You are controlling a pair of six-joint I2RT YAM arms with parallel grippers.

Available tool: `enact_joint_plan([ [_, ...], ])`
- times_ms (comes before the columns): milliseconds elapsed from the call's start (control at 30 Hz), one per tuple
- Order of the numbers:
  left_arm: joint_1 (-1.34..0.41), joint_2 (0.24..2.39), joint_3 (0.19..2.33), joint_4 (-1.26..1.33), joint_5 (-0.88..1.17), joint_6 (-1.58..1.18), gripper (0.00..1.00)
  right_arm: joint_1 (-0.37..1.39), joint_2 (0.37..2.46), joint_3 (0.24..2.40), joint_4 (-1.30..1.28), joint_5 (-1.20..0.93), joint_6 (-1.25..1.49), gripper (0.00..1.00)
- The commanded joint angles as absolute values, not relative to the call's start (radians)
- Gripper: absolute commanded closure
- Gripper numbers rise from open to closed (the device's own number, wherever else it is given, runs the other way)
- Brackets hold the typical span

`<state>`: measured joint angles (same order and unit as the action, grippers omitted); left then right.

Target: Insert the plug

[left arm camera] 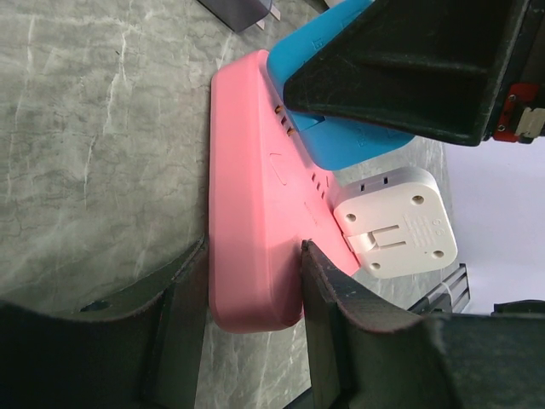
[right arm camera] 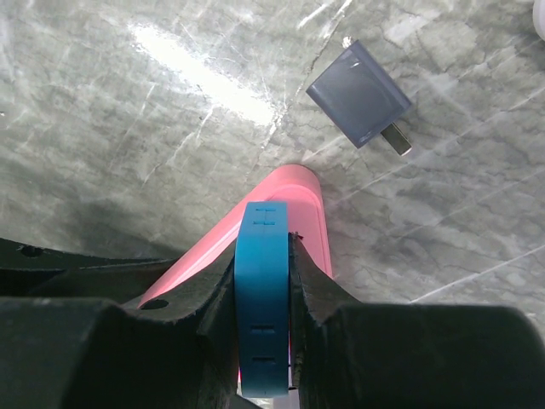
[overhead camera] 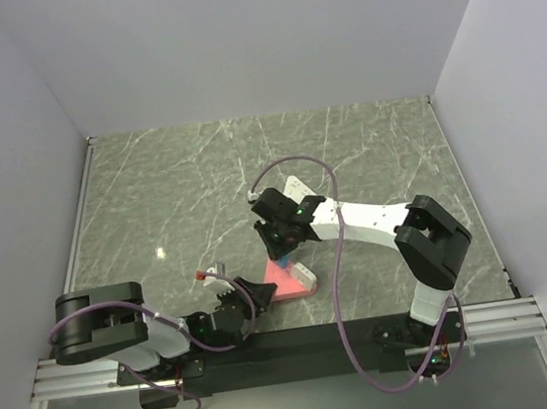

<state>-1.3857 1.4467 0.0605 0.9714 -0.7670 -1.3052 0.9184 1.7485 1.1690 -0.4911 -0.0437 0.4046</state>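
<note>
A pink power strip (left arm camera: 251, 213) lies on the marble table, and my left gripper (left arm camera: 255, 290) is shut on its near end, one finger on each long side. My right gripper (right arm camera: 262, 290) is shut on a blue plug (right arm camera: 262, 281), which it holds upright against the strip's (right arm camera: 302, 200) socket face. In the left wrist view the blue plug (left arm camera: 341, 141) shows short brass prongs between its body and the strip. From the top view the right gripper (overhead camera: 281, 248) stands over the strip (overhead camera: 281, 281), with the left gripper (overhead camera: 248, 297) at its near-left end.
A white adapter (left arm camera: 396, 221) with folded prongs sits against the strip's socket side, near the blue plug. A grey-blue charger (right arm camera: 359, 94) lies loose on the table beyond the strip's end. White walls enclose the table on three sides.
</note>
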Motion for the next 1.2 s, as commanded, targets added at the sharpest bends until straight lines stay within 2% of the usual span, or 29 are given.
enact_joint_plan([
  [0, -1.396, 1.440, -0.081, 0.848, -0.776, -1.272, 1.00, 0.992, 1.859, 1.054, -0.543, -0.176, 0.480, 1.00],
  [433, -1.402, 1.376, -0.067, 0.744, -0.795, -1.299, 1.00, 1.046, 1.882, 0.970, -0.463, -0.227, 0.522, 1.00],
  [567, -1.404, 1.309, -0.048, 0.570, -0.818, -1.350, 1.00, 1.051, 1.891, 1.020, -0.475, -0.206, 0.502, 1.00],
  [633, -1.407, 1.234, -0.017, 0.478, -0.853, -1.364, 0.83, 1.051, 1.904, 1.086, -0.498, -0.163, 0.491, 1.00],
  [667, -1.414, 1.203, -0.008, 0.421, -0.868, -1.383, 0.70, 1.051, 1.923, 1.110, -0.506, -0.147, 0.477, 1.00],
  [700, -1.420, 1.171, 0.018, 0.317, -0.885, -1.393, 0.51, 1.049, 1.936, 1.136, -0.526, -0.105, 0.469, 1.00],
  [767, -1.436, 1.065, 0.041, 0.203, -0.936, -1.413, 0.36, 1.049, 1.968, 1.221, -0.549, -0.066, 0.448, 1.00],
  [800, -1.437, 1.030, 0.067, 0.093, -0.949, -1.420, 0.18, 1.048, 1.976, 1.245, -0.560, -0.054, 0.443, 1.00],
  [867, -1.443, 0.925, 0.092, -0.006, -0.986, -1.451, 0.04, 1.045, 1.993, 1.313, -0.571, -0.012, 0.430, 1.00],
  [900, -1.447, 0.893, 0.112, -0.114, -0.994, -1.463, 0.01, 1.042, 1.999, 1.359, -0.580, -0.002, 0.426, 1.00],
  [1033, -1.454, 0.741, 0.123, -0.179, -0.999, -1.451, 0.00, 1.034, 2.032, 1.457, -0.577, 0.049, 0.410, 1.00],
  [1167, -1.468, 0.715, 0.124, -0.212, -0.985, -1.489, 0.00, 1.022, 2.109, 1.578, -0.587, 0.086, 0.376, 1.00],
])
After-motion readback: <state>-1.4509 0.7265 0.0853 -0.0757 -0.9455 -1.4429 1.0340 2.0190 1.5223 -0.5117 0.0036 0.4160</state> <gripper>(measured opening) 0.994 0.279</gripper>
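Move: The right fingers hold the blue plug directly over the narrow far end of the pink socket strip; the strip's middle is about 5 cm back, 2 cm right and 3 cm below. The white adapter on it sits roughly 5 cm back and 5 cm right, the grey charger about 6 cm ahead and 2 cm left. The left fingers grip the strip's near left corner, its middle some 3 cm ahead and 4 cm right. Down first, a little over 1 cm and slightly back, the right hand bears on the strip with the blue plug still pinched, then swings quickly left about 9 cm, rising again and taking the strip along. The left hand goes left too, about 8 cm, slowly and then fast, spreading its half-open fingers wide to let go of the corner while rolling some 10 degrees. ##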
